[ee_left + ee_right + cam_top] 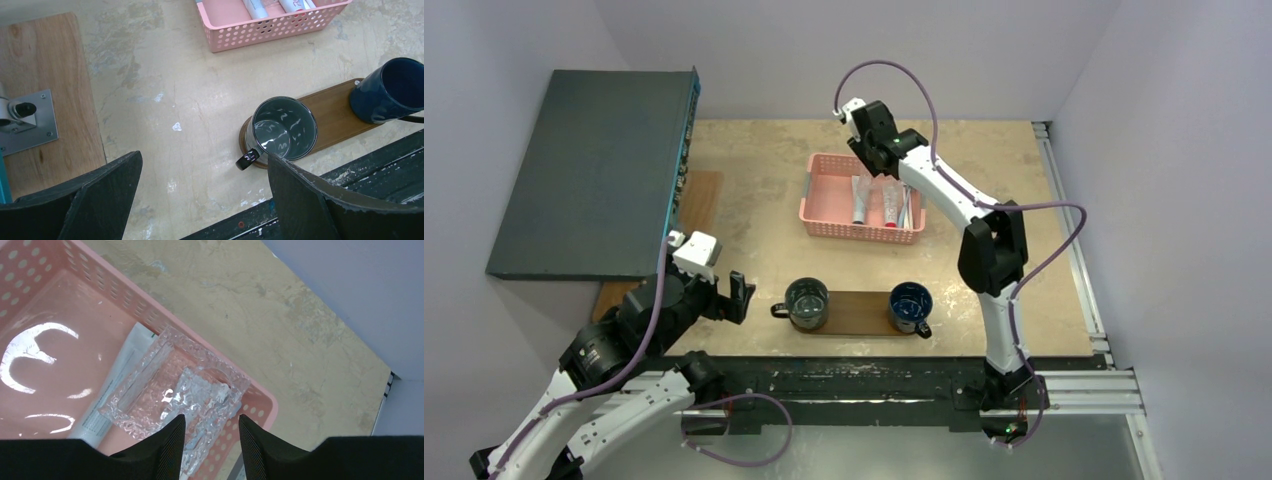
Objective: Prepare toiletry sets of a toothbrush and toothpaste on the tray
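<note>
The pink basket (861, 202) at the back holds toothpaste tubes (860, 200) and wrapped toothbrushes (907, 208). My right gripper (876, 160) hangs over the basket's far edge. In the right wrist view its jaws (211, 432) stand partly open, astride a crinkly clear toothbrush packet (200, 395), with a white toothpaste tube (120, 375) beside it. The brown tray (859, 312) lies near the front, carrying a grey mug (808, 302) and a blue mug (911, 305). My left gripper (734, 297) hovers wide open and empty, left of the tray (335, 115).
A dark grey box (594, 170) fills the left side, over a wooden board (45, 75) with a metal bracket (25, 120). A metal rail (1064, 230) runs along the table's right edge. The grey mug (282, 130) sits close to my left gripper's right finger.
</note>
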`<state>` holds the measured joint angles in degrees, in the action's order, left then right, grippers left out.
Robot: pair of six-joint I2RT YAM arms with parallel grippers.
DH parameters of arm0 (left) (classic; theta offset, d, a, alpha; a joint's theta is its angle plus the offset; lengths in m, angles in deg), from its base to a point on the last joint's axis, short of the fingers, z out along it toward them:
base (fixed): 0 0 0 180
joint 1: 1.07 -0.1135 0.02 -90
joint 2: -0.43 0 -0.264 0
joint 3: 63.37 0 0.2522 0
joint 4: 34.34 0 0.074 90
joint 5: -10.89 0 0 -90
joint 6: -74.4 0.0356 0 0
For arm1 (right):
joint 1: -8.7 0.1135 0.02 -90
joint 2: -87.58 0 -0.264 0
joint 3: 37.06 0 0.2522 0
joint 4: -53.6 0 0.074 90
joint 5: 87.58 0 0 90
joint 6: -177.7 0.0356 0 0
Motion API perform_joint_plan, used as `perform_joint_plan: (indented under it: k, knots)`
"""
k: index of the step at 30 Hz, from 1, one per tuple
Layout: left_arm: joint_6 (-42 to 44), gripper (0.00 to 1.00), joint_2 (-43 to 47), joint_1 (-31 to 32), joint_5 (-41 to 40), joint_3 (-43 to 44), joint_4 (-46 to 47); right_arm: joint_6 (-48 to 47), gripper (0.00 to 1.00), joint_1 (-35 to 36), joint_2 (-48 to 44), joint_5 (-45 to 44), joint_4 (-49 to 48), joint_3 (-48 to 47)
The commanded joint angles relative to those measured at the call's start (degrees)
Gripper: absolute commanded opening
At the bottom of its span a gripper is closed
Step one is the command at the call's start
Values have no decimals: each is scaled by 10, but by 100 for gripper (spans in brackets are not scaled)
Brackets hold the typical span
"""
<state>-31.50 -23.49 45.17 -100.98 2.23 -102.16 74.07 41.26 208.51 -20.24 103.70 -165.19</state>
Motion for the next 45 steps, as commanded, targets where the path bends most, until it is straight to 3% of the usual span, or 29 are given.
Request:
perform_joint_plan:
  k: [1, 45]
  knots:
    - [-7, 96, -4, -2, 2, -2, 16, -55, 46, -3, 11, 14, 8, -51]
    - [-6, 96, -6, -3, 6, -2, 17, -121, 43, -2, 59, -5, 8, -9]
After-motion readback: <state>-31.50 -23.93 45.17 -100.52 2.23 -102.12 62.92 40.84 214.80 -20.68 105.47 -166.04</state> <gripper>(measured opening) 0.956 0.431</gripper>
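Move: The toothbrush in the right end of the pink basket lies about 11 cm below the right hand, its middle roughly 4 cm back and 4 cm to the right. The clear-wrapped toothpaste lies about 4 cm back and level sideways; the white toothpaste is 4 cm back and 6 cm left, both about as low. From the left hand, the toothbrush is some 20 cm ahead and 32 cm right. The right hand, fingers still half open, sinks about 5 cm towards the toothbrush, rolling some 10 degrees left-side-down. ##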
